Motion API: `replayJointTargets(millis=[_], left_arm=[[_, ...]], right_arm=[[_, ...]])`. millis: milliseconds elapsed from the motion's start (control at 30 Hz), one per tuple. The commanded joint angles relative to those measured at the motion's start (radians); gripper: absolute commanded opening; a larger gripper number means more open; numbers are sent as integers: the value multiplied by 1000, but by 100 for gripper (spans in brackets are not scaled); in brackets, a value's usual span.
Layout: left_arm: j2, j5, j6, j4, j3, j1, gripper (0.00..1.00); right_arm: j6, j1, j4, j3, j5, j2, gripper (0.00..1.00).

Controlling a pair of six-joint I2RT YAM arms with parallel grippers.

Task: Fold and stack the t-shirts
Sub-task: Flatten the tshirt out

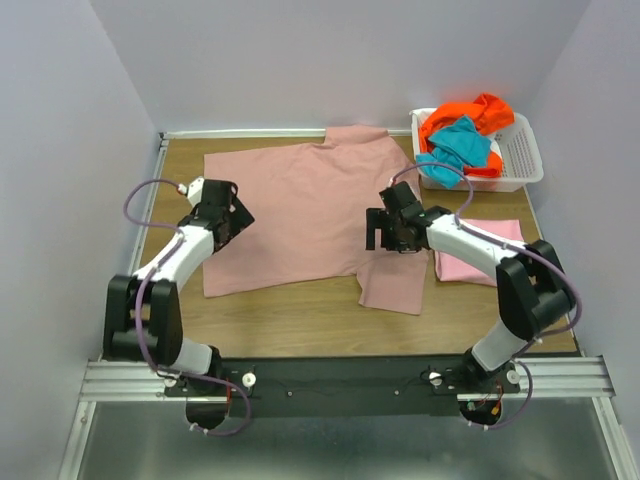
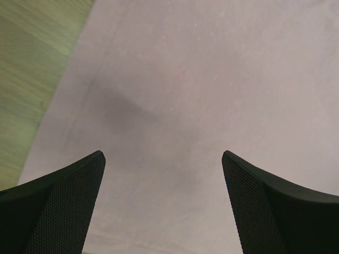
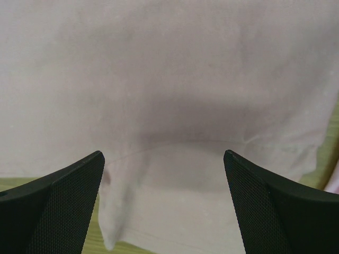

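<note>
A large dusty rose t-shirt [image 1: 300, 205] lies spread flat across the middle of the table. One sleeve [image 1: 392, 285] points toward the near edge. My left gripper [image 1: 238, 216] hovers open over the shirt's left side; its wrist view shows only smooth fabric [image 2: 201, 84] between the wide-apart fingers [image 2: 63, 206]. My right gripper [image 1: 385, 242] is open above the shirt's right side, just over the sleeve seam [image 3: 175, 201], and holds nothing. A folded light pink t-shirt [image 1: 482, 255] lies on the table at the right, partly under the right arm. Orange [image 1: 478, 112] and teal [image 1: 458, 145] t-shirts are heaped in the basket.
A white slotted basket [image 1: 522, 160] stands at the back right corner. Bare wooden table [image 1: 280, 315] runs along the near edge and at the far left [image 2: 26, 63]. Lilac walls close in the back and both sides.
</note>
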Motion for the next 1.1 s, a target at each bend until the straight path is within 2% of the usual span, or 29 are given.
replayJointTargets(millis=[0,167,267,633,800,933,1067], left_arm=[[135,52,32,65,57,-8,99],[240,33,29,71,74,15,99],[261,53,32,74,57,73,99],[249,13,53,38,-15,273,99],[199,-5,70,25,-18,328,99],[170,-28,79,2,3,356,99],[148,-22,84,1,26,356,99]], right_arm=[[-14,5,45,33,-11,67,100],[-2,43,77,27,-39,136,100],[8,94,89,30,-40,177,100],[95,281,94,96,-42,231,100],[123,286,93,90,9,122,100],[127,272,88,50,113,-22,100],[143,134,68,-16,80,-137,100]])
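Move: The pinkish-brown t-shirt lies spread below both open grippers, its middle about 17 cm right of and 6 cm below the left hand. From the right hand, the t-shirt's middle is some 19 cm left, 5 cm ahead and 4 cm below. The folded pink shirt sits roughly 28 cm right and 5 cm back of the right hand, the laundry basket about 27 cm right and 22 cm ahead. Lower both open grippers about 5 cm until the fingertips press down on the spread t-shirt, then drag it sideways to the left, 12 cm or so with each hand, turning both wrists counter-clockwise and drawing the right hand slightly back. Keep the left gripper low over the cloth near its left edge; lift the right one well clear at the end, easing back right. ##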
